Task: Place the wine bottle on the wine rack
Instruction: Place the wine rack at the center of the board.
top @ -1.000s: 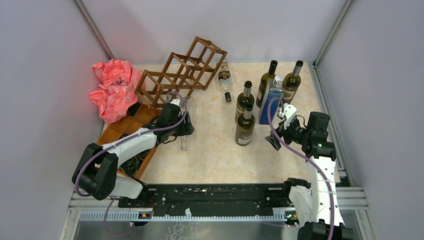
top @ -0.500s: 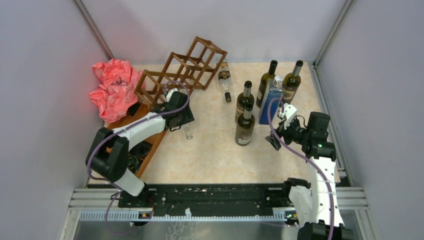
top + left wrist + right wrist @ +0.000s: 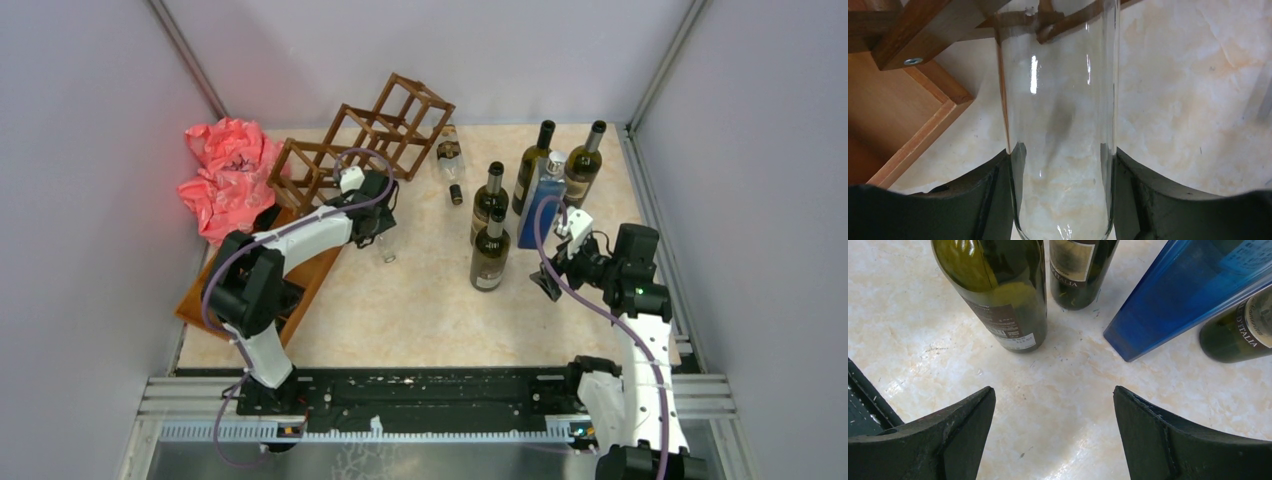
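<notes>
A clear glass wine bottle [image 3: 1063, 90] is clamped between my left gripper's [image 3: 1063, 152] two fingers, which press on both its sides. From above, the left gripper [image 3: 368, 212] sits at the near edge of the dark wooden lattice wine rack [image 3: 385, 125], and the bottle's neck [image 3: 384, 248] points toward me over the table. Rack slats [image 3: 923, 30] show just beyond the bottle's far end in the left wrist view. My right gripper [image 3: 1054, 392] hangs open over bare tabletop, with nothing between its fingers; from above it [image 3: 552, 281] is right of the standing bottles.
Several dark green bottles [image 3: 490, 255] and a blue bottle [image 3: 543, 200] stand at centre right. Another bottle [image 3: 449, 150] lies by the rack's right end. A flat wooden tray [image 3: 250, 275] and a pink bag [image 3: 230, 175] are at left.
My left arm has carried the clear bottle away from the tray's side, farther back, up to the rack's near edge. The right arm has not moved.
</notes>
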Controlling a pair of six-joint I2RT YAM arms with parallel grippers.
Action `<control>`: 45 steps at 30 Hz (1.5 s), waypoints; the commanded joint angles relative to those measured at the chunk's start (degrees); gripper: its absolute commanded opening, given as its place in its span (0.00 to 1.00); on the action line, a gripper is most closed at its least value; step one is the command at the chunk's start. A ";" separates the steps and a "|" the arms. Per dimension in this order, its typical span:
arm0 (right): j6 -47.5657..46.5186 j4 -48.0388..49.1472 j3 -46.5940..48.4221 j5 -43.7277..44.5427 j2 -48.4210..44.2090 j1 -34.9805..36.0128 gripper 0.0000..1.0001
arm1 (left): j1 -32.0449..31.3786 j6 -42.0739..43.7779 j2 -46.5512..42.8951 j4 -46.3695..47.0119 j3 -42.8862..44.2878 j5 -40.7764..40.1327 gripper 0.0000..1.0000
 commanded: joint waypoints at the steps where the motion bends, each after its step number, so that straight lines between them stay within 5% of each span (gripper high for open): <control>1: -0.54 1.92 -0.17 -0.56 -0.56 0.72 0.87 | -0.10 -4.60 2.27 -3.55 4.54 -8.68 0.00; 11: -0.62 1.87 -0.17 -0.57 -0.20 0.88 0.87 | -0.02 -6.64 7.40 -7.98 11.75 -13.60 0.03; 16: -0.62 1.83 -0.17 -0.50 -0.12 0.97 0.87 | 0.70 -4.40 7.37 -6.98 11.62 -14.15 0.15; 45: -0.62 1.87 -0.26 -0.24 -0.16 0.99 0.87 | 4.86 3.30 9.04 -1.96 15.11 -17.70 0.35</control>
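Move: My left hand already holds the clear glass bottle, base pointing forward. The middle of the wine rack lies about 11 cm ahead and 3 cm to the left, some 3 cm higher. The labelled clear bottle lies roughly 13 cm right and 10 cm ahead; the wooden tray's middle is about 22 cm left and 12 cm back. From my idle right hand the rack is some 27 cm ahead, 37 cm left and 7 cm lower. I keep my grip on the clear bottle and feed its base under the wine rack's near slats with my left hand, first mostly forward, then as much left as forward, about 7 cm in all, rising slightly towards the end. On the way the wrist turns about 10 degrees counter-clockwise and rolls its left side up by a similar amount, and the bottle or hand pushes against the rack. ##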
